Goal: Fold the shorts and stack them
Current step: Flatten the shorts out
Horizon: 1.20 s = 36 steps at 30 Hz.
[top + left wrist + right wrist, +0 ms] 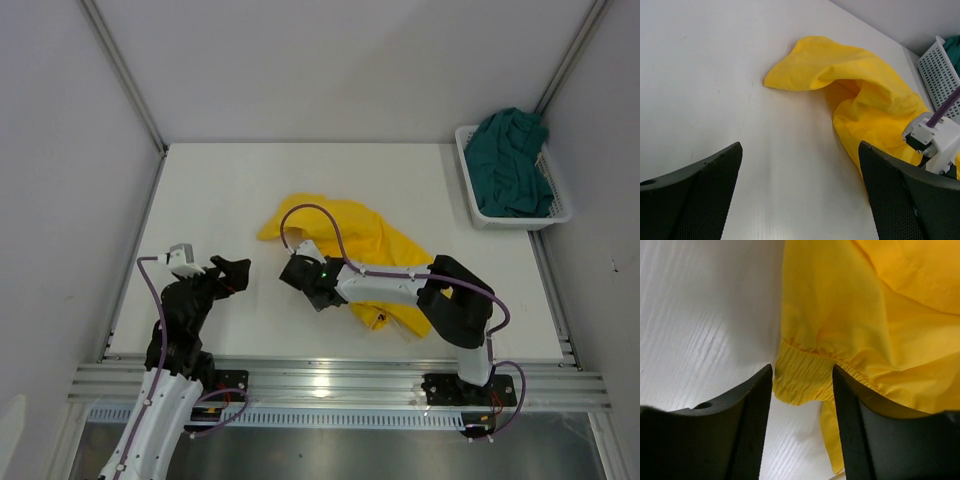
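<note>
The yellow shorts [345,232] lie crumpled in the middle of the white table. My right gripper [300,276] is down at their near left edge. In the right wrist view its jaws stand partly open astride the elastic waistband [800,382], and the yellow shorts [855,310] spread beyond the right gripper [802,372]. My left gripper [235,272] hovers wide open left of the shorts with nothing in it. Its wrist view shows the left gripper [800,146] over bare table, with the yellow shorts [855,90] ahead to the right. The dark teal shorts [510,160] are bunched in the basket.
A white mesh basket [520,222] stands at the far right of the table against the wall, and the basket [940,75] also shows in the left wrist view. Grey walls close in the table on three sides. A metal rail runs along the near edge.
</note>
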Tool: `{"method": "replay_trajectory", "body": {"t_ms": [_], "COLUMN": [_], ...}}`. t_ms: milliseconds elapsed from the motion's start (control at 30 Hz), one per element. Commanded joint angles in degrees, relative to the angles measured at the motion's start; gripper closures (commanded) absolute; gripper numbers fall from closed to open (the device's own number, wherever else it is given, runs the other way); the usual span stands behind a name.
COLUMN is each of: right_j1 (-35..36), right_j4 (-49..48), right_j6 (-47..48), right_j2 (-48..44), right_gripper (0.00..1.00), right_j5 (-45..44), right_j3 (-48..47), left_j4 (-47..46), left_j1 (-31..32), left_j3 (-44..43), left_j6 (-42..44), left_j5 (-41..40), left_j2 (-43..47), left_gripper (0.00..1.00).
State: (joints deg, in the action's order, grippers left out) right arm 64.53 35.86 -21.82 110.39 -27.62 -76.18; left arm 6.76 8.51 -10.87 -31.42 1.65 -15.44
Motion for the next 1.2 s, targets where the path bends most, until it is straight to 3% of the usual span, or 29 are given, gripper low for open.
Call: {"method": "replay_trajectory", "body": {"t_ms": [0, 67, 100, 167, 300, 467, 600, 767, 933, 1167], "right_j1": [-2.2, -2.9, -3.5, -3.9, -3.1, -3.6, -5.9, -8.9, -16.0, -23.1], "right_j4": [-2.5, -3.1, -3.0, -2.3, 0.0, 5.5, 10.7, 16.0, 13.6, 14.4], "right_j6": [-1.1, -0.9, -0.8, -0.6, 1.2, 3.0, 3.2, 4.1, 5.4, 7.9], "right_j2": [1.1, 1.7, 1.9, 1.2, -5.7, -23.5, -32.7, -37.7, -45.2, -46.2], "right_gripper": [0.48, 0.63, 0.84, 1.00, 1.00, 1.00, 1.00, 1.00, 1.00, 1.00], "right_j5": [-1.2, -0.9, -0.6, -0.3, 1.4, 15.9, 23.1, 25.3, 34.3, 43.8], "right_j3": [0.2, 0.6, 0.7, 0.5, 1.0, -0.5, -4.3, -7.2, -6.2, -4.3], "left_j4": [-0.4, -0.4, -0.4, -0.3, -0.5, -3.7, -8.9, -12.8, -16.4, -25.9], "left_j1": [0.3, 0.3, 0.3, 0.4, 0.3, 0.4, 0.4, 0.4, 0.4, 0.4], "left_j3": [-2.2, -2.1, -2.3, -2.2, -2.1, -1.9, -1.6, -1.9, -2.0, 0.1], "left_j6": [1.1, 1.1, 1.1, 1.3, 1.4, 1.4, 0.6, -1.5, -2.2, -3.3], "left_j5": [-0.6, -0.6, -0.7, -0.8, -0.4, 2.6, 6.3, 9.9, 13.1, 22.9], "left_j2": [0.1, 0.1, 0.1, 0.2, 0.1, -1.8, -4.1, -6.8, -6.9, -5.5], "left_gripper": [0.01, 0.01, 0.01, 0.01, 0.01, 0.01, 0.01, 0.01, 0.01, 0.01]}}
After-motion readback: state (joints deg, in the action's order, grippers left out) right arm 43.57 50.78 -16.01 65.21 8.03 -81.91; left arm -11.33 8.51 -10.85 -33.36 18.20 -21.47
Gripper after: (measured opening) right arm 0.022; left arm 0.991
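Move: Just ahead of the right hand, some 3 cm farther out and about 2 cm below its half-open fingers, lies the ribbed waistband corner of the yellow shorts. A small flap of the shorts lies about 9 cm to the right and 5 cm back; the leg corner, about 13 cm left and 12 cm ahead. For the left hand, the waistband corner lies about 17 cm right, roughly level fore and aft, 13 cm below. Easing about 2 cm forward and slightly down, the right hand shuts its fingers on the waistband corner, then hauls it up nearly 30 cm while drawing back and to the right, rolling some 40 degrees so the fingers swing towards the left. Late on, the open left hand drifts about 5 cm right and 5 cm up, tilting its fingers upward, touching nothing. ##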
